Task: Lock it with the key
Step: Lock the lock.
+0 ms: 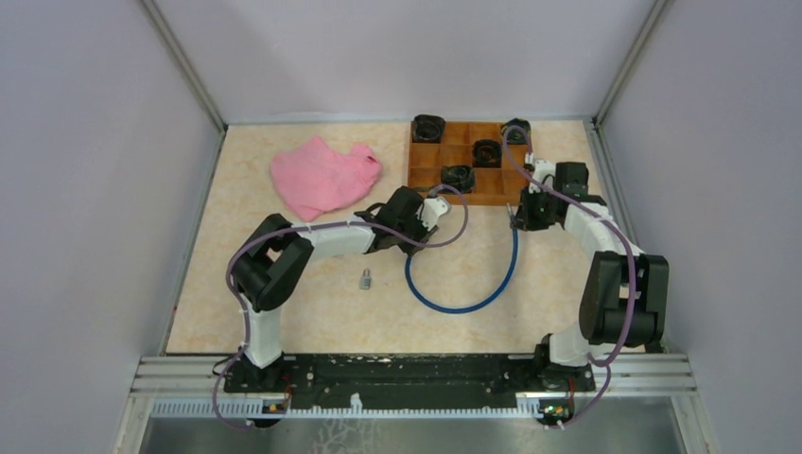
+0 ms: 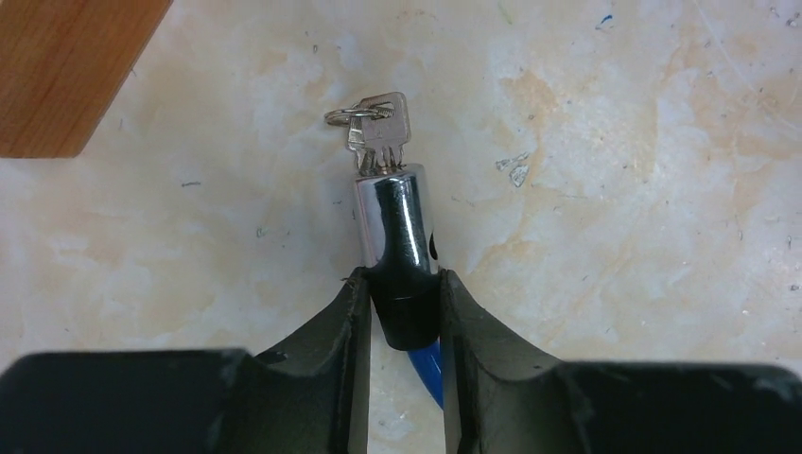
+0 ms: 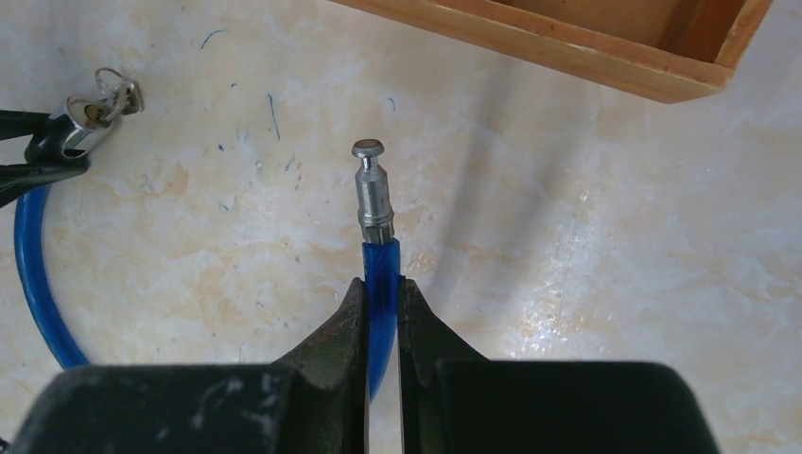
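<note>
A blue cable lock (image 1: 463, 305) lies in a loop on the table between my arms. Its chrome lock cylinder (image 2: 397, 222) has a key (image 2: 378, 128) on a ring stuck in its far end. My left gripper (image 2: 402, 279) is shut on the black collar (image 2: 405, 312) at the cylinder's base. My right gripper (image 3: 382, 284) is shut on the blue cable (image 3: 381, 270) just behind its metal pin (image 3: 372, 189). The pin points free over the table, apart from the cylinder (image 3: 80, 128), which shows at the far left of the right wrist view.
A wooden compartment tray (image 1: 424, 176) with several black parts stands at the back, just beyond both grippers. A pink cloth (image 1: 323, 176) lies at the back left. A small padlock (image 1: 365, 279) rests on the table under the left arm.
</note>
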`<state>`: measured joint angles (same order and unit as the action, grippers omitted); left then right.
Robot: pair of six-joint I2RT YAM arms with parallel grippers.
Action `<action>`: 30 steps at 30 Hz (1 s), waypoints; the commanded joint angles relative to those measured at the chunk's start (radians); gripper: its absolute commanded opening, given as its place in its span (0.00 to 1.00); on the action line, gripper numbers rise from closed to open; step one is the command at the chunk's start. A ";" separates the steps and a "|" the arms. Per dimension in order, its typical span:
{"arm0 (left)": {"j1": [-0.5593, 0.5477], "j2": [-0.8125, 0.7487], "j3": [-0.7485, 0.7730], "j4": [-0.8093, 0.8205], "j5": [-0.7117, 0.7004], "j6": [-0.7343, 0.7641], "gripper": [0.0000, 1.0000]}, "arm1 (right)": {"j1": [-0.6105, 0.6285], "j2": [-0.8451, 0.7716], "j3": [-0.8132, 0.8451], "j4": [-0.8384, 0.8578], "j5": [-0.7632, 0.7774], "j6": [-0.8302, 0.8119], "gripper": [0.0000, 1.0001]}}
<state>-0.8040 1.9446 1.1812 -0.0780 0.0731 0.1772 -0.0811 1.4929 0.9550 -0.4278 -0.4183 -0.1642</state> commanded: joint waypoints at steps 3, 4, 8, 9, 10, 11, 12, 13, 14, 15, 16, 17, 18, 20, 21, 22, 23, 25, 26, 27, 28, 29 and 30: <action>-0.017 0.115 -0.001 -0.130 0.065 -0.014 0.05 | 0.000 -0.037 -0.011 0.032 -0.108 -0.002 0.00; -0.016 0.117 0.008 -0.126 0.067 -0.014 0.00 | -0.001 -0.035 -0.012 0.033 -0.118 -0.002 0.00; -0.010 0.104 0.045 -0.109 0.081 -0.022 0.00 | 0.006 -0.038 -0.021 0.029 -0.212 -0.017 0.00; -0.007 0.092 0.048 -0.101 0.086 -0.024 0.00 | 0.011 -0.040 -0.023 0.027 -0.232 -0.022 0.00; -0.003 0.078 0.053 -0.088 0.092 -0.026 0.00 | 0.022 -0.040 -0.024 0.027 -0.248 -0.026 0.00; 0.002 0.064 0.060 -0.080 0.100 -0.028 0.00 | 0.030 -0.039 -0.025 0.029 -0.260 -0.030 0.00; 0.007 0.050 0.068 -0.071 0.102 -0.027 0.00 | 0.038 -0.036 -0.025 0.031 -0.274 -0.032 0.00; 0.012 0.034 0.079 -0.057 0.104 -0.028 0.00 | 0.046 -0.031 -0.025 0.034 -0.290 -0.032 0.00; 0.015 0.020 0.086 -0.048 0.111 -0.028 0.00 | 0.055 -0.024 -0.022 0.038 -0.308 -0.032 0.00; 0.018 0.006 0.091 -0.035 0.116 -0.027 0.00 | 0.064 -0.016 -0.021 0.042 -0.328 -0.031 0.00; 0.020 -0.008 0.093 -0.018 0.119 -0.029 0.00 | 0.073 -0.007 -0.017 0.047 -0.345 -0.027 0.00; 0.021 -0.023 0.091 0.000 0.122 -0.031 0.00 | 0.082 0.000 -0.013 0.055 -0.359 -0.024 0.00; 0.022 -0.039 0.087 0.017 0.122 -0.036 0.00 | 0.092 0.008 -0.008 0.059 -0.374 -0.022 0.00; 0.022 -0.068 0.074 0.056 0.123 -0.048 0.00 | 0.110 0.023 -0.001 0.066 -0.408 -0.017 0.00; 0.022 -0.081 0.068 0.073 0.122 -0.053 0.00 | 0.119 0.029 0.003 0.072 -0.422 -0.014 0.00; 0.022 -0.096 0.064 0.084 0.119 -0.058 0.00 | 0.126 0.036 0.006 0.078 -0.437 -0.009 0.00; 0.022 -0.110 0.062 0.094 0.114 -0.062 0.00 | 0.132 0.042 0.009 0.086 -0.455 -0.005 0.00; 0.024 -0.124 0.061 0.100 0.102 -0.066 0.00 | 0.140 0.055 0.013 0.101 -0.488 0.009 0.00; 0.023 -0.131 0.062 0.103 0.096 -0.065 0.00 | 0.144 0.063 0.014 0.105 -0.507 0.013 0.00; 0.023 -0.137 0.063 0.102 0.091 -0.065 0.00 | 0.152 0.071 0.020 0.105 -0.522 0.014 0.00; 0.023 -0.142 0.067 0.100 0.085 -0.067 0.00 | 0.160 0.076 0.022 0.107 -0.535 0.014 0.00; 0.024 -0.145 0.070 0.097 0.084 -0.067 0.00 | 0.167 0.079 0.024 0.110 -0.545 0.013 0.00; 0.025 -0.149 0.071 0.098 0.081 -0.065 0.00 | 0.176 0.081 0.025 0.114 -0.555 0.011 0.00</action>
<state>-0.7830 1.8320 1.2411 -0.0280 0.1570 0.1268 0.0574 1.5604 0.9253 -0.3702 -0.8440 -0.1661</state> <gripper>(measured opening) 0.320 0.079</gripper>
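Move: The left hand holds the lock with the key in it, and the cable's metal pin end, just ahead of the right fingers, is about 24 cm to this hand's right, 8 cm ahead and 6 cm higher. For the right hand, the lock lies some 23 cm left, 3 cm back and 6 cm lower; the tray's middle is about 18 cm ahead, 11 cm left and 6 cm lower. The grey padlock lies 12 cm left of the left hand and 7 cm back, near table height. The right hand, still gripping the blue cable just behind its metal pin, carries it left about 11 cm towards the lock, easing back some 3 cm at nearly constant height while the wrist turns counter-clockwise and rolls its left side up, some 30 degrees in all. The left hand keeps its hold on the lock and first drifts a couple of centimetres right, low down, then lifts the lock quickly by about 8 cm, mostly near the end, its downward-right fingers tipping up a little. ##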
